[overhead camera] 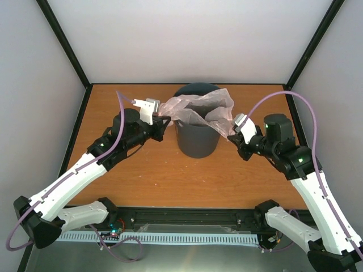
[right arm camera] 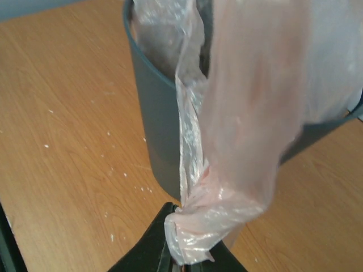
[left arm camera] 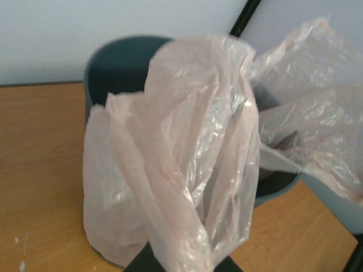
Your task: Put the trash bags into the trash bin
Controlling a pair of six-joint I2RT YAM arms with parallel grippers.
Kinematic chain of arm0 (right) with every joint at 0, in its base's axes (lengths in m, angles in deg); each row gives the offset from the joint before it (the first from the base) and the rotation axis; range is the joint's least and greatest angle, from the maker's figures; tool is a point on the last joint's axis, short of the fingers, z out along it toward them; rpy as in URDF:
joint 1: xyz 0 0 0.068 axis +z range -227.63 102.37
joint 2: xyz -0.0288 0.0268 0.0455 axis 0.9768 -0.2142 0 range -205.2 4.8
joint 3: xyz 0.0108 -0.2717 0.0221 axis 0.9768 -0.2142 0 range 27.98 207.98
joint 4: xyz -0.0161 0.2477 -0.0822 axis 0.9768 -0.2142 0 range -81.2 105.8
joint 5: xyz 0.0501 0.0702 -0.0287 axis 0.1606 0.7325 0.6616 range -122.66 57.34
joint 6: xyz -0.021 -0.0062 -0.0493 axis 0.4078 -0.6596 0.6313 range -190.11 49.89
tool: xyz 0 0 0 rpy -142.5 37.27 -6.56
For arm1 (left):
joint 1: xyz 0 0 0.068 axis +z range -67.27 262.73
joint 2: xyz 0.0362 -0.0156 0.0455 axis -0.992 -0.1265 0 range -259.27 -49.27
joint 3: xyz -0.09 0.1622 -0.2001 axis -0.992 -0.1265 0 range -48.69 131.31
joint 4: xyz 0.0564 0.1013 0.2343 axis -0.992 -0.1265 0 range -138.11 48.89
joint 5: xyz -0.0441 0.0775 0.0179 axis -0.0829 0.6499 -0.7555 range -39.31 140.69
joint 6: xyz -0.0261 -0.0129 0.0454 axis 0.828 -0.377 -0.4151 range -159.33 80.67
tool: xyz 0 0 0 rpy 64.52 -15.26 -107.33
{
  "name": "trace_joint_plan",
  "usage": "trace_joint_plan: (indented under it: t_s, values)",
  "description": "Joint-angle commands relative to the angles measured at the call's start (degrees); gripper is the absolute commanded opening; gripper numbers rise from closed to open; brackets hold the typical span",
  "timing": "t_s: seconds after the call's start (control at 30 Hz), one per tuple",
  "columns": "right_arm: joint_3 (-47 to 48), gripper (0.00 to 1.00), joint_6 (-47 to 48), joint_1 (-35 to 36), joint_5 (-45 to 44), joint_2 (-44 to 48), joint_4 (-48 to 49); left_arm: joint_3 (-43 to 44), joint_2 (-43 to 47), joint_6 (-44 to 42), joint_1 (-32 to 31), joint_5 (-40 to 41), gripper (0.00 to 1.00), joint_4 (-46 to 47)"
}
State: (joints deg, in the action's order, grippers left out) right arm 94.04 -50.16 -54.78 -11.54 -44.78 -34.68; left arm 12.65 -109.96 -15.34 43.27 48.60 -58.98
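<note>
The dark grey trash bin [overhead camera: 197, 141] stands upright mid-table. A thin pale-pink trash bag [overhead camera: 199, 107] is draped over its rim, partly inside and spilling over both sides. My left gripper [overhead camera: 165, 121] is shut on the bag's left edge beside the bin; in the left wrist view the bag [left arm camera: 187, 170] bunches into the jaws and covers most of the bin [left arm camera: 122, 62]. My right gripper [overhead camera: 231, 136] is shut on the bag's right edge. In the right wrist view a pinched wad of the bag [right arm camera: 198, 226] sits between the black fingers [right arm camera: 150, 249], next to the bin wall [right arm camera: 159, 136].
The wooden table [overhead camera: 136, 175] is enclosed by white walls with black corner posts [overhead camera: 68, 45]. A black rail [overhead camera: 187, 218] runs along the near edge between the arm bases.
</note>
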Motion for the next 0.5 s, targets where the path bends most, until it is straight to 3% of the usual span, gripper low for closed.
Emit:
trace_joint_plan:
  t_s: [0.0,0.23,0.47]
  values:
    - [-4.21,0.06,0.82,-0.22,-5.87,1.50,2.89,-2.20,1.14,2.38,0.44,-2.19,0.01,-2.20]
    - [-11.75,0.05,1.30,-0.61,-9.30,6.42,5.96,-5.09,2.56,4.35,0.57,-3.04,0.01,-4.54]
    - [-11.51,0.04,1.39,-3.00,-13.42,5.71,5.25,-4.84,2.81,4.68,0.89,-0.20,0.01,-8.42]
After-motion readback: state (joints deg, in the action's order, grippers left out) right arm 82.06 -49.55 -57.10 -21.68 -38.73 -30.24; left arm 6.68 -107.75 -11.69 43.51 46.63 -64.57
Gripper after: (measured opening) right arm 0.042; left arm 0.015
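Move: The bin's mouth, with the trash bag sagging into it, lies between the hands: from the left hand about 11 cm ahead, 12 cm to the right and some 5 cm lower. From the right hand it is roughly 17 cm ahead, 14 cm to the left and 4 cm lower. The bag's open middle is some 4 cm nearer the robot than the mouth's centre, about 2 cm below the left hand and level with the right. The trash bag's edge, still pinched in both hands, is drawn down outside the bin's rim on either side. The left hand sinks about 6 cm, easing back slightly as its fingers tip down some 10 degrees; the right sinks about 5 cm, then pulls rightward, away from the bin, turning a little clockwise. Both grips stay shut. ##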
